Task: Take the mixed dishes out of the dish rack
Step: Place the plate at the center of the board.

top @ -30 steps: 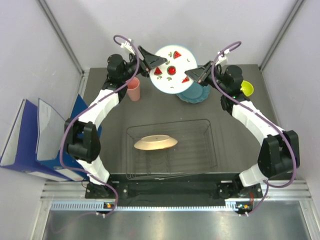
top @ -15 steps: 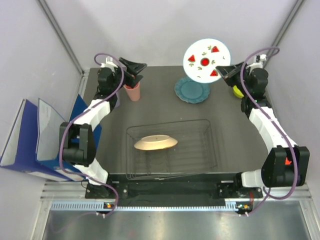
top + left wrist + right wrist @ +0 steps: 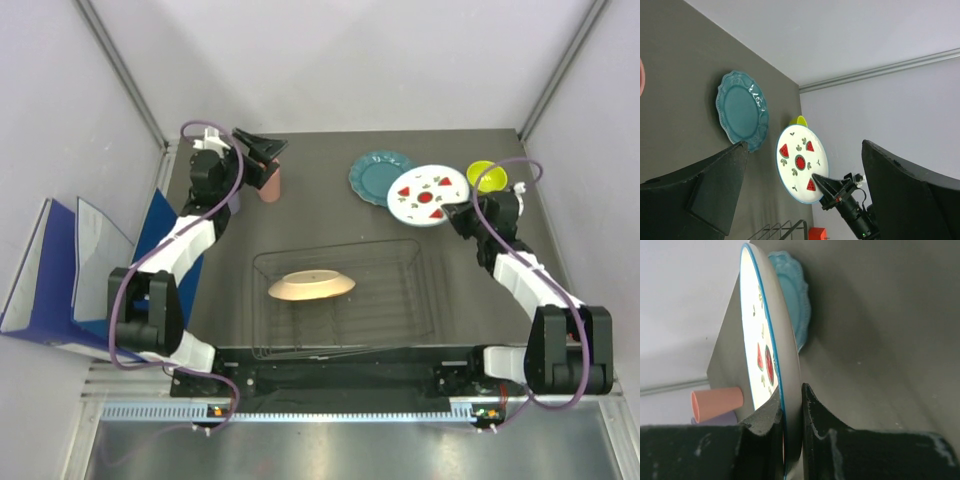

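My right gripper point(image 3: 462, 212) is shut on the rim of the white plate point(image 3: 428, 194) with red watermelon marks, holding it tilted low over the table. It hangs between the teal scalloped plate point(image 3: 378, 177) and the yellow-green bowl point(image 3: 487, 177). In the right wrist view both fingers pinch the plate's edge point(image 3: 790, 385). My left gripper point(image 3: 260, 145) stands open and empty above the salmon-pink cup point(image 3: 268, 184). The peach plate point(image 3: 311, 285) lies in the wire dish rack point(image 3: 400, 250).
Blue binders point(image 3: 70, 270) lean against the left wall beside the table. A lavender cup point(image 3: 715, 418) shows just left of the salmon-pink one. The cell's grey walls close in at the back and on both sides.
The left gripper drew back from the white plate to the left. The right arm carried the plate rightward and down to beside the teal plate.
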Robot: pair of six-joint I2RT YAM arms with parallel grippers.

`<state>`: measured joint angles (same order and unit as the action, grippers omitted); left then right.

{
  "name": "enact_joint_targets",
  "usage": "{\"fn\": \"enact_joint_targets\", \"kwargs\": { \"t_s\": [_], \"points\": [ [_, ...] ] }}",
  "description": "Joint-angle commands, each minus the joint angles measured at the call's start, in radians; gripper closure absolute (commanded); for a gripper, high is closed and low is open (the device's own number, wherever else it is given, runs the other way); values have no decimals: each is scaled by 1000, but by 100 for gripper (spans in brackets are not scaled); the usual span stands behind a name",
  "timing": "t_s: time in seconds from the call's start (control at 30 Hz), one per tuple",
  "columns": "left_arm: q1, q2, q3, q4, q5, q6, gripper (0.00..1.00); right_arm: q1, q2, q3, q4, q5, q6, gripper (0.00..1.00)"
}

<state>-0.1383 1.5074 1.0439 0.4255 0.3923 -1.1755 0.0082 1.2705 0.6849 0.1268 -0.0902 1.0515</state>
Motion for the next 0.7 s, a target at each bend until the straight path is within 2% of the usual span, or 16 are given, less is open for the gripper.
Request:
{"fn": "enact_joint_targets", "kwargs": {
  "t_s": [0.0,0.27,0.67],
  "points": [
    [-1,-36,-35,35,2,11,1,-57,-102,-19,228,41,84,100],
    [-3,-49,-77,56,2,7,1,-85,-109,-123,206,47,93,100],
    [-3,-36,-111,102,29,-23,2,-85,-51,-160,162,67,78,100]
  ]
}}
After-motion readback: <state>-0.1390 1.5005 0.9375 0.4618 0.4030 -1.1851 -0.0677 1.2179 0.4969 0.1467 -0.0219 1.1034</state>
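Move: The right hand already grips the white plate's rim; the open table patch it goes to lies roughly 13 cm below that hand, about level fore and aft and 3 cm to its left. Teal plate: some 15 cm ahead and 17 left; green bowl: about 16 ahead and 8 right, both low on the table. Dish rack's middle: roughly 18 back, 27 left. From the left hand the patch is about 6 cm back, 42 right and 28 down. Keep the right gripper shut on the white plate's rim and lower it about 6 cm towards the open table this side of the teal plate. Swing it some 4 cm right first, turning about 10 degrees clockwise, then bring it down and back together, tipping slightly downward. Let the empty left gripper sink about 4 cm, fingers wide open. ##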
